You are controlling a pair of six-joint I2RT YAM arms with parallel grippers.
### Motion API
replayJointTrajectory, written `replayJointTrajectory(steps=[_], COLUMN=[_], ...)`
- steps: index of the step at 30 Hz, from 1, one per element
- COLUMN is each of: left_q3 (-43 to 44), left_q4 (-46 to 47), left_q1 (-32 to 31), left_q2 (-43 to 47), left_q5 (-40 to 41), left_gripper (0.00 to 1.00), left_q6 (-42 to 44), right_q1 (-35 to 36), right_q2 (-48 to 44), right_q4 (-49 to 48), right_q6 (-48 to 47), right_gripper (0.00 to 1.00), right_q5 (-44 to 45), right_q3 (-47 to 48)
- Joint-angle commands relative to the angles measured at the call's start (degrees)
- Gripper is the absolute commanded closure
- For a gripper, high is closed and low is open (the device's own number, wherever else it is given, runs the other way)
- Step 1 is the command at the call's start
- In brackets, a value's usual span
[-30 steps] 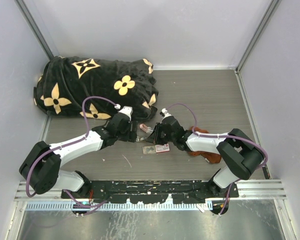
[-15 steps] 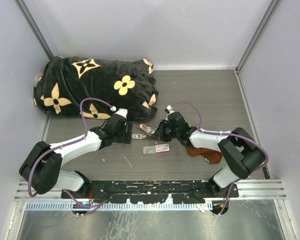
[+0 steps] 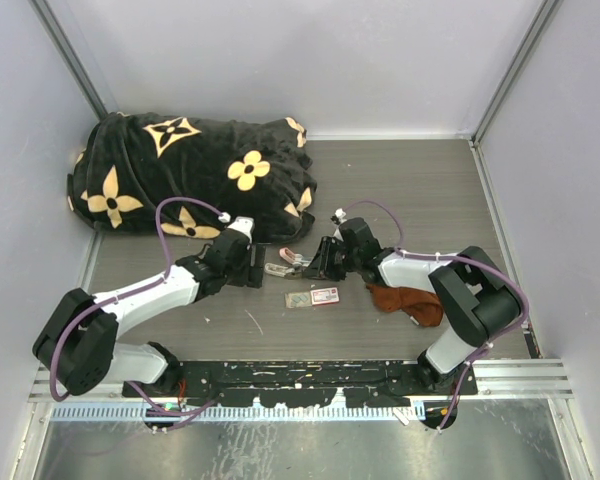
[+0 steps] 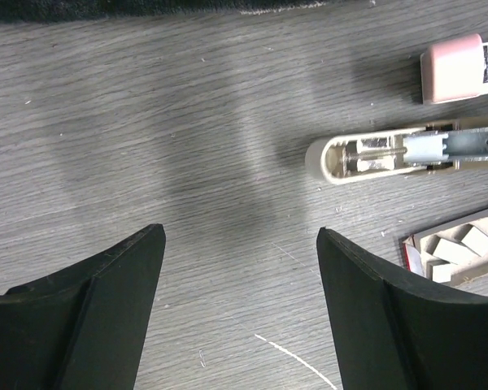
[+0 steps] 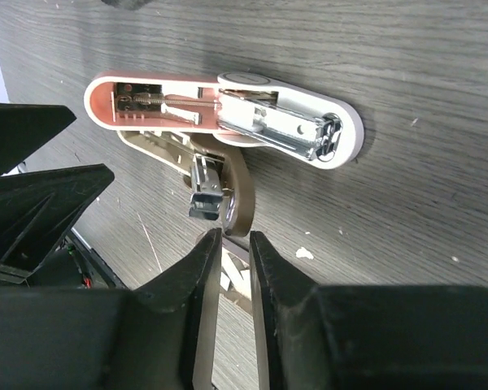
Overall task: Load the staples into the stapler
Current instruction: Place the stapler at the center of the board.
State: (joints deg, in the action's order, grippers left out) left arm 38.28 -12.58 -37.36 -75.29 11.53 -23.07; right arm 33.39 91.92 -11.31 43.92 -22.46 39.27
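Observation:
The stapler (image 3: 283, 263) lies opened out on the table between my two grippers. In the right wrist view its pink and white halves (image 5: 228, 114) are spread flat, with the metal inner part showing. My right gripper (image 5: 234, 237) hovers just short of the stapler's brownish lower arm; its jaws are slightly apart with nothing between them. My left gripper (image 4: 238, 236) is wide open over bare table, left of the stapler (image 4: 390, 154). The staples' box (image 3: 315, 297) lies just in front, its tray (image 4: 459, 248) holding pale strips.
A rust-brown cloth (image 3: 405, 300) lies under my right forearm. A black blanket with yellow flowers (image 3: 195, 170) fills the back left. Grey walls close in the table on three sides.
My right gripper has drawn back towards the rear and its jaws have parted a little. My left gripper has shifted slightly left and opened wider. More of the brown cloth shows.

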Motion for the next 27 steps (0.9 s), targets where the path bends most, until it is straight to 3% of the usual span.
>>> replayJointTrajectory(steps=[1,16,24,27], left_q3=[0.06,-0.31,-1.96,-0.5], left_q4=[3.04,5.16,6.58,3.06], left_q1=[0.41,0.4,0.49,1.71], left_q2=[1.72,4.31,10.29,13.61], left_q5=[-1.03,-2.54,-3.22,-7.36], left_gripper=[0.23,0.19,0.06,0.01], left_q6=[0.71,0.75,-0.08,-2.1], right_q1=[-0.49,-2.31,-2.94,-1.5], right_q2=[-0.1,-6.05,-12.74,-16.58], right_q4=[0.94,4.03,6.53,11.17], right_q6=[-0.86,-3.7,-10.04,-15.66], right_gripper=[0.71,0.46,0.36,0.31], right_q5=[-0.19,2.44,4.79,8.39], right_q3=[1.56,0.17,-0.52,0.6])
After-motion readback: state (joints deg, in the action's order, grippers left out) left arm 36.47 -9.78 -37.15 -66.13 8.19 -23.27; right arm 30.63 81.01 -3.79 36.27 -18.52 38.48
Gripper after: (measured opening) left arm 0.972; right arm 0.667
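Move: From the right gripper, the beige stapler it has just been placing lies about 5 cm left and 1 cm ahead, some 2 cm below, tilted, with its near end right at the fingertips. The pink stapler is about 4 cm ahead and 3 cm left, and the staple box some 4 cm back with no sideways offset, both some 2 cm lower. From the left gripper, the beige stapler lies about 8 cm right, 2 cm ahead and 2 cm below. Open the right fingers from barely apart to about two-thirds and clear the beige stapler's near end. Ease the hand right, dipping slightly at first, then lift it some 4 cm while still drawing right, about 3 cm in all. Late on, raise the left gripper about 4 cm too, opening it almost fully, and tilt both wrists some 10 degrees. ##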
